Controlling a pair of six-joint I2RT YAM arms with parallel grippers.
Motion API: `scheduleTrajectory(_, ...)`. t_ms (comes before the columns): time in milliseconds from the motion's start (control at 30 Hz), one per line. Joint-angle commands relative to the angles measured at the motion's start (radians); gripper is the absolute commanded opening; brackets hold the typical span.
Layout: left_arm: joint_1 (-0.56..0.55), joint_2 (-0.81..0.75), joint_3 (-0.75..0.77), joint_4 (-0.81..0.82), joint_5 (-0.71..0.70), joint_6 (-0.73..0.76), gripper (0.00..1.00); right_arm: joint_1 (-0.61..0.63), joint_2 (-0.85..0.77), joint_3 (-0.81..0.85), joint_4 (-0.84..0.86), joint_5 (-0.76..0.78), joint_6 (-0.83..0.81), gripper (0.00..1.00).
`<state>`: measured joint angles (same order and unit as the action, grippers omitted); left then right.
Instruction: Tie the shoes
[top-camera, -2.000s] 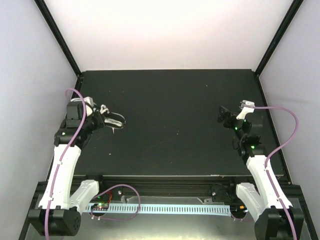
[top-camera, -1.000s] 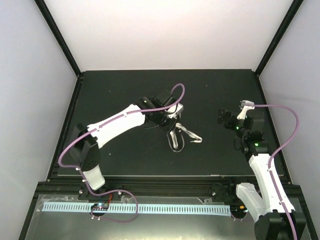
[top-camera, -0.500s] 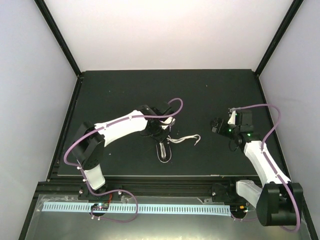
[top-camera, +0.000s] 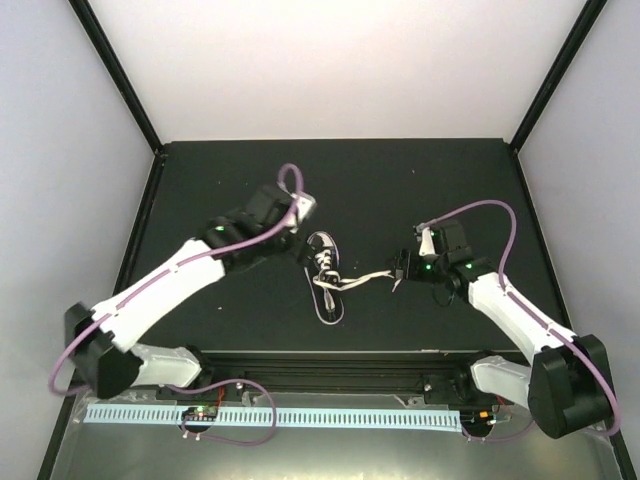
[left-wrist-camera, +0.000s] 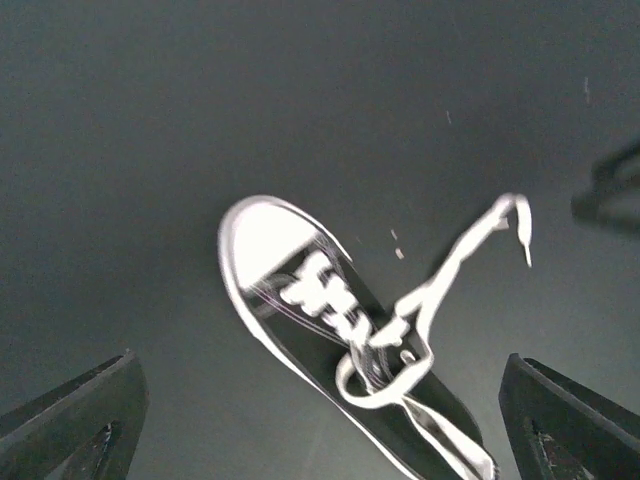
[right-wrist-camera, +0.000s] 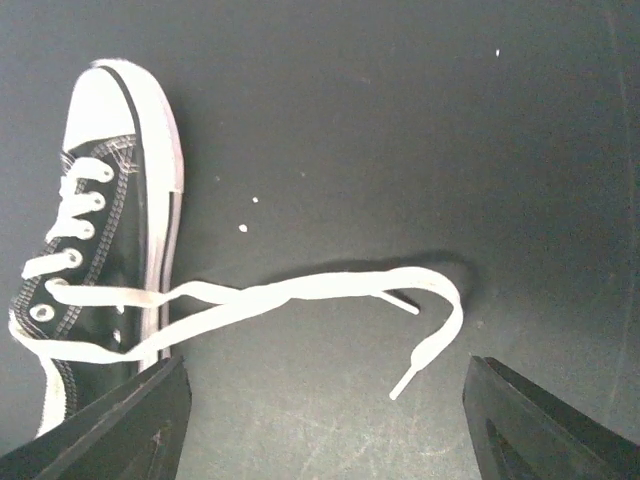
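The shoe, a small black sneaker with a white toe cap and sole rim, lies on the black table near its middle. Its white laces are untied and trail right. My left gripper hovers just up-left of the shoe, open and holding nothing. In the left wrist view the blurred shoe lies below the open left gripper. My right gripper is at the lace ends, open. In the right wrist view the laces curl just ahead of the right gripper, and the shoe is at the left.
The table's raised black frame runs along its left, right and far sides, with pale walls beyond. A few small white specks dot the table surface near the shoe.
My left gripper has opened, let go of the shoe and pulled back up-left. The shoe now rests on the table. My right arm has reached left to the lace ends.
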<state>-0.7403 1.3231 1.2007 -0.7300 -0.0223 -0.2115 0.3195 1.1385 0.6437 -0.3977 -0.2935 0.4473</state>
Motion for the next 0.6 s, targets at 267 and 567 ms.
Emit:
scheduleTrajectory(267,0.486,-0.137,-0.095,0.136,0.255,0.087,0.99,0.033,0.053,-0.099,0.105,0.032,0.136,0.66)
scheduleTrajectory(567,0.489,-0.167,-0.183,0.186,0.198,0.146,0.97,0.049,0.093,-0.077,0.086,0.043,0.068,0.49)
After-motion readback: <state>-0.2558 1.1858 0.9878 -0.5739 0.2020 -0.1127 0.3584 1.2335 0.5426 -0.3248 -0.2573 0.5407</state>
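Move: The lace ends lie some 8 cm below the right hand, about 1 cm ahead and 1 cm to its left; the shoe stands about 21 cm to that hand's left, level with it fore and aft and 6 cm lower. From the empty left hand the lace ends are roughly 26 cm to the right, 3 cm back and 19 cm below, the shoe 5 cm right, 4 cm back and 16 cm below. Right hand sinks about 5 cm towards the lace ends, narrowing its fingers; left hand withdraws 12 cm left. ##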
